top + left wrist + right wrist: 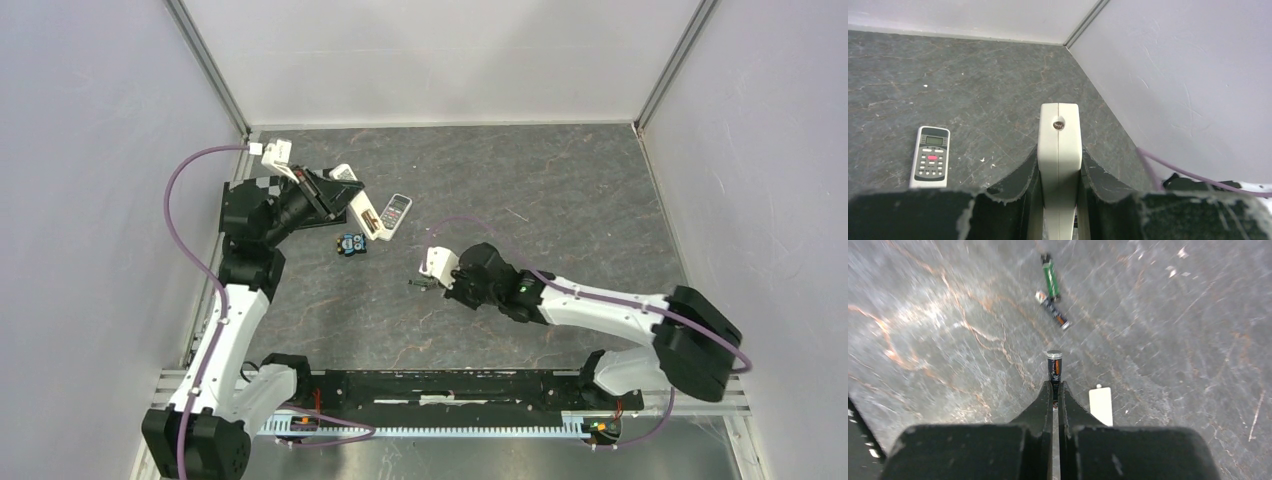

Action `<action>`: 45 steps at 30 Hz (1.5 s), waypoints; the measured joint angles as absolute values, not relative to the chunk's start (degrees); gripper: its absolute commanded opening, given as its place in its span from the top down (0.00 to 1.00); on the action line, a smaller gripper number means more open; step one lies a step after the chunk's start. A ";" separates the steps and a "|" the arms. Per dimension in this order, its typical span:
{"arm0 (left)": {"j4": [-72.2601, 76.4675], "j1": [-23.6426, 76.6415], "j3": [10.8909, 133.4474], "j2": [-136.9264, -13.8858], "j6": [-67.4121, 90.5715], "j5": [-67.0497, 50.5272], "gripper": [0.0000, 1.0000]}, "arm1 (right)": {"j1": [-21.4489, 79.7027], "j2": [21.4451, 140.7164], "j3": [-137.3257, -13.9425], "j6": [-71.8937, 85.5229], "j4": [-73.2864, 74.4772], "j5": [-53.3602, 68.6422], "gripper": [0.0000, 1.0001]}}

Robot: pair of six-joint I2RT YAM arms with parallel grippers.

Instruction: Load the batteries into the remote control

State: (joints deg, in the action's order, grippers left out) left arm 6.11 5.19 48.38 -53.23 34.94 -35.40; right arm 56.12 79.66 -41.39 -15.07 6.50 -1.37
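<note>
My left gripper point(1059, 159) is shut on a long white remote control point(1059, 142), held edge-up off the table; in the top view this remote point(362, 210) shows a dark open slot. My right gripper point(1054, 386) is shut on the tail of a slim black battery point(1054, 366) with an orange mark, which sticks out ahead of the fingertips. In the top view that gripper point(425, 284) is near the table's middle. Two more batteries lie on the table beyond it, one green point(1050, 276) and one dark point(1052, 310).
A smaller grey remote with buttons point(397, 213) point(930, 156) lies beside the held one. A small blue and black object point(350, 244) sits just in front of them. A flat white plate point(1100, 405) lies on the table to the right of my right fingers.
</note>
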 measured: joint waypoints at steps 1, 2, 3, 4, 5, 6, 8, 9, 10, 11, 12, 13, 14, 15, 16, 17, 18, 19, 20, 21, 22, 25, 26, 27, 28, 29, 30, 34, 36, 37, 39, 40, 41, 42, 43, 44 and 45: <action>6.52 5.19 47.59 -52.97 35.27 -34.96 0.98 | 56.05 77.67 -41.39 -13.87 6.26 -1.28 1.00; 7.22 5.21 46.74 -52.97 35.94 -34.81 0.98 | 55.92 76.12 -41.39 -12.82 5.96 -1.26 1.00; 8.71 5.30 45.41 -53.25 37.19 -34.79 0.98 | 55.75 74.67 -41.43 -11.60 5.76 -1.30 1.00; 9.87 5.54 44.16 -53.60 38.35 -34.74 0.98 | 55.64 73.34 -41.56 -10.13 5.63 -1.45 1.00; 11.11 6.15 42.52 -54.30 39.92 -34.50 0.98 | 55.51 72.36 -41.85 -8.82 5.69 -1.67 1.00; 11.99 7.03 40.84 -55.20 41.50 -33.93 0.98 | 55.35 71.48 -42.26 -7.49 5.69 -1.98 1.00; 13.69 9.54 37.76 -56.84 44.34 -32.75 0.98 | 55.09 69.95 -44.23 -3.92 5.91 -3.05 1.00; 14.26 11.18 36.29 -57.69 45.84 -31.86 0.98 | 55.00 69.47 -45.89 -1.87 6.13 -3.55 1.00; 15.31 12.84 34.89 -58.50 47.40 -31.11 0.98 | 54.96 69.32 -47.46 -0.21 6.28 -3.81 1.00; 16.25 14.39 33.65 -59.22 49.01 -30.17 0.98 | 54.92 69.32 -49.91 1.72 6.79 -4.16 1.00; 17.43 15.20 32.69 -59.92 50.54 -29.50 0.98 | 54.87 69.38 -51.75 3.14 7.03 -4.23 1.00; 18.48 16.73 32.05 -60.45 51.72 -28.93 0.98 | 54.85 69.43 -53.82 4.69 7.60 -4.38 1.00; 20.36 17.63 31.29 -61.06 53.17 -28.34 0.98 | 54.85 69.58 -56.16 6.24 8.36 -4.51 1.00; 21.85 18.15 30.63 -61.52 54.33 -27.90 0.98 | 54.85 69.78 -57.76 7.29 8.73 -4.62 1.00; 23.75 18.48 29.91 -62.06 55.75 -27.11 0.98 | 54.85 70.15 -59.88 8.62 9.52 -4.82 1.00; 25.19 18.52 29.36 -62.57 56.99 -26.57 0.98 | 54.85 70.48 -61.19 9.54 9.96 -5.02 1.00; 26.37 18.52 28.99 -63.00 58.11 -25.80 0.98 | 54.85 70.85 -62.63 10.66 10.90 -5.19 1.00; 27.07 18.52 28.77 -63.24 58.81 -25.45 0.98 | 54.85 71.20 -63.55 11.40 11.90 -5.26 1.00; 27.79 18.52 28.67 -63.51 59.66 -24.93 0.98 | 54.85 71.61 -64.25 11.99 12.78 -5.26 1.00; 28.42 18.59 28.67 -63.64 60.47 -24.49 0.98 | 54.85 72.23 -65.14 12.60 14.20 -5.23 1.00; 29.23 18.65 28.67 -63.75 61.10 -24.01 0.98 | 54.85 72.95 -65.89 13.08 15.46 -5.21 1.00; 31.22 18.81 28.64 -64.10 62.50 -23.59 0.98 | 54.85 75.20 -67.70 14.20 18.96 -5.06 1.00; 31.83 18.85 28.62 -64.23 63.02 -23.49 0.98 | 54.85 75.79 -67.90 14.44 19.57 -5.02 1.00; 32.40 18.90 28.56 -64.38 63.68 -23.35 0.98 | 54.85 76.18 -67.94 14.74 20.23 -4.99 1.00; 33.06 18.90 28.40 -64.47 64.20 -23.14 0.98 | 54.85 76.42 -67.94 14.85 20.84 -4.99 1.00; 33.54 18.90 28.21 -64.53 64.75 -22.98 0.98 | 54.85 76.62 -67.94 15.00 21.32 -4.99 1.00; 33.91 18.87 27.94 -64.55 65.21 -22.83 0.98 | 54.85 76.79 -67.94 15.16 21.65 -5.02 1.00; 34.61 18.90 27.00 -64.55 66.85 -22.55 0.98 | 54.85 77.28 -67.94 15.20 21.76 -4.99 1.00; 34.76 18.90 26.59 -64.55 67.44 -22.50 0.98 | 54.85 77.73 -67.94 15.18 21.65 -4.97 1.00; 34.94 18.90 26.44 -64.55 67.77 -22.50 0.98 | 54.85 78.02 -67.94 15.18 21.65 -4.91 1.00; 35.79 18.90 25.91 -64.55 68.53 -22.39 0.98 | 54.85 78.52 -67.94 15.14 21.52 -4.78 1.00; 36.14 18.90 25.69 -64.58 69.01 -22.35 0.98 | 54.85 78.74 -67.94 15.14 21.52 -4.71 1.00; 36.49 18.90 25.54 -64.62 69.36 -22.35 0.98 | 54.85 78.94 -67.94 15.09 21.52 -4.62 1.00; 36.86 18.90 25.45 -64.71 69.67 -22.35 0.98 | 54.85 79.11 -67.94 15.05 21.50 -4.54 1.00; 37.15 18.90 25.41 -64.84 69.84 -22.37 0.98 | 54.85 79.26 -67.94 14.98 21.45 -4.45 1.00; 37.45 18.90 25.41 -64.99 70.13 -22.37 0.98 | 54.85 79.35 -67.94 14.96 21.43 -4.32 1.00; 37.69 18.90 25.41 -65.08 70.50 -22.37 0.98 | 54.85 79.46 -67.94 14.94 21.39 -4.12 1.00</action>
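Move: Ahead of the right hand, which already grips a battery, the remote's open compartment lies about 6 cm forward, 15 cm left and 21 cm up. Two spare batteries lie 3 cm forward and 7 cm left, the white cover 3 cm forward and 6 cm right, both 5 cm below. From the left hand, holding the remote, the gripped battery is 9 cm back, 19 cm right, 26 cm below; the keypad remote 9 cm forward, 7 cm right, 31 cm below. Lifting the battery some 20 cm off the table area, drifting 5 cm left and a little forward, the right hand turns clockwise, its left side rising, then sinks about 5 cm over the compartment's empty slot. Meanwhile the left hand drops the remote about 12 cm and carries it 6 cm right to meet the battery, then stays while tilting the compartment face upward. Both grips stay shut. ##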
